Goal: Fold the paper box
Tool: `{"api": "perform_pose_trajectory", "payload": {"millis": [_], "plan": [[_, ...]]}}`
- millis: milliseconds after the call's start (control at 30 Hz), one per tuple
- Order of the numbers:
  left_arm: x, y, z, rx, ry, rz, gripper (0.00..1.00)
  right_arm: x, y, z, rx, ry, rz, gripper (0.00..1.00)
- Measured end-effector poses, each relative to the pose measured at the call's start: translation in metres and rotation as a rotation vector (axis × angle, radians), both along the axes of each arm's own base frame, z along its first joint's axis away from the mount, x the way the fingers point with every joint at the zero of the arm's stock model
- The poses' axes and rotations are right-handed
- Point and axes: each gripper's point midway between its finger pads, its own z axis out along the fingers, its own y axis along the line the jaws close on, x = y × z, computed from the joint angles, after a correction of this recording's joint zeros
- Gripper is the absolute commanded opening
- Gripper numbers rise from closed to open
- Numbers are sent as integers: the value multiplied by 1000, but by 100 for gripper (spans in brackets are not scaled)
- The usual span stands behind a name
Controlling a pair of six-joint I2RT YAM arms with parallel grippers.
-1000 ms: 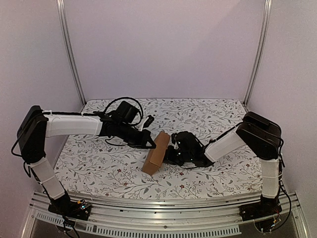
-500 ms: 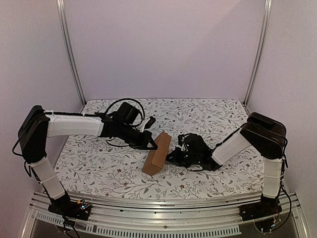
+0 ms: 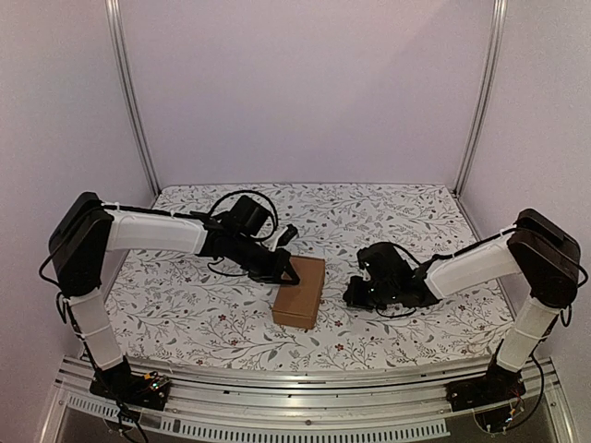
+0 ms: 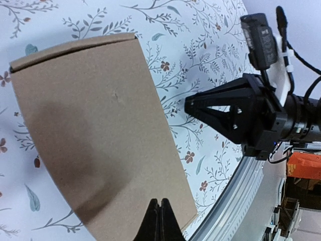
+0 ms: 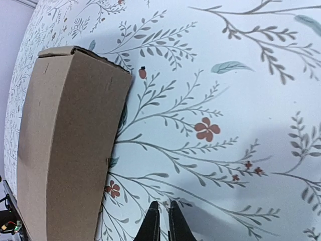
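Note:
The paper box [image 3: 299,293] is a closed brown carton lying flat on the floral cloth near the middle of the table. In the left wrist view its broad top face [image 4: 100,135] fills much of the frame's left side. My left gripper [image 3: 292,274] is shut, empty, its tip over the left part of the box's top face; I cannot tell whether it touches. My right gripper [image 3: 354,293] sits low on the cloth to the right of the box, a short gap away. Its fingers [image 5: 161,206] are parted by a thin slit with nothing between them. The box's side wall [image 5: 65,145] shows at the left of the right wrist view.
The floral tablecloth [image 3: 406,217] covers the table. An aluminium rail [image 3: 305,374] runs along the near edge, and two upright posts [image 3: 129,92] stand at the back corners. A black cable [image 3: 231,189] loops above the left wrist.
The box was propped on edge between both grippers; now it lies flat. My right gripper has drawn back to the right and parted slightly. The left gripper stays at the box.

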Motion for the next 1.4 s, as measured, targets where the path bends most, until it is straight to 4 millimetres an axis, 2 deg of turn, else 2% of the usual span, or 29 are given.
{"api": "perform_pose_trajectory", "payload": {"millis": [100, 200, 333, 400, 467, 500, 600, 633, 667, 700, 767, 833, 867, 967, 1100, 1233, 1300, 1400], "plan": [[-1, 3, -4, 20, 13, 3, 0, -4, -15, 13, -82, -16, 16, 3], [4, 0, 4, 19, -3, 9, 0, -2, -20, 37, -137, -57, 46, 5], [11, -2, 21, 10, -43, 15, 0, 5, -23, 67, -187, -121, 75, 14], [12, 0, 30, 11, -60, 21, 1, 8, -26, 78, -217, -148, 83, 23], [13, 3, 42, 16, -81, 31, 14, 10, -30, 88, -248, -172, 93, 31], [14, 5, 48, 17, -95, 36, 25, 10, -31, 91, -261, -179, 98, 37], [16, 12, 70, 21, -146, 57, 48, 13, -36, 104, -316, -208, 119, 61], [17, 16, 79, 23, -168, 67, 55, 16, -37, 109, -326, -219, 116, 74], [18, 21, 88, 27, -193, 77, 61, 17, -39, 113, -336, -228, 114, 96], [19, 26, 98, 29, -217, 94, 66, 19, -42, 117, -352, -241, 113, 98], [21, 35, 115, 39, -266, 112, 76, 22, -51, 122, -376, -252, 107, 99], [24, 46, 131, 56, -315, 136, 97, 24, -63, 125, -401, -250, 96, 99], [25, 52, 137, 66, -340, 147, 99, 26, -71, 127, -413, -246, 82, 99], [27, 73, 152, 112, -396, 187, 100, 34, -97, 132, -447, -237, 38, 99], [36, 105, 158, 196, -439, 249, 100, 47, -139, 140, -481, -217, -48, 99], [51, 146, 158, 284, -457, 332, 100, 60, -187, 157, -482, -216, -174, 99], [59, 170, 158, 319, -467, 381, 100, 66, -217, 168, -461, -217, -260, 99], [62, 206, 158, 364, -494, 452, 99, 67, -256, 180, -420, -218, -361, 99]]}}
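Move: The closed paper box lies flat, nearly under the left hand: its middle is about 2 cm ahead, 1 cm to the right and 6 cm below, with the shut fingertips at or just over its top. From the right hand, already clear of the box, the middle lies some 10 cm to the left, 1 cm ahead and 1 cm above. Nothing else stands near. Both empty hands rise, then swing outward some 20 to 25 cm, away from the box, fingers opening wide. ##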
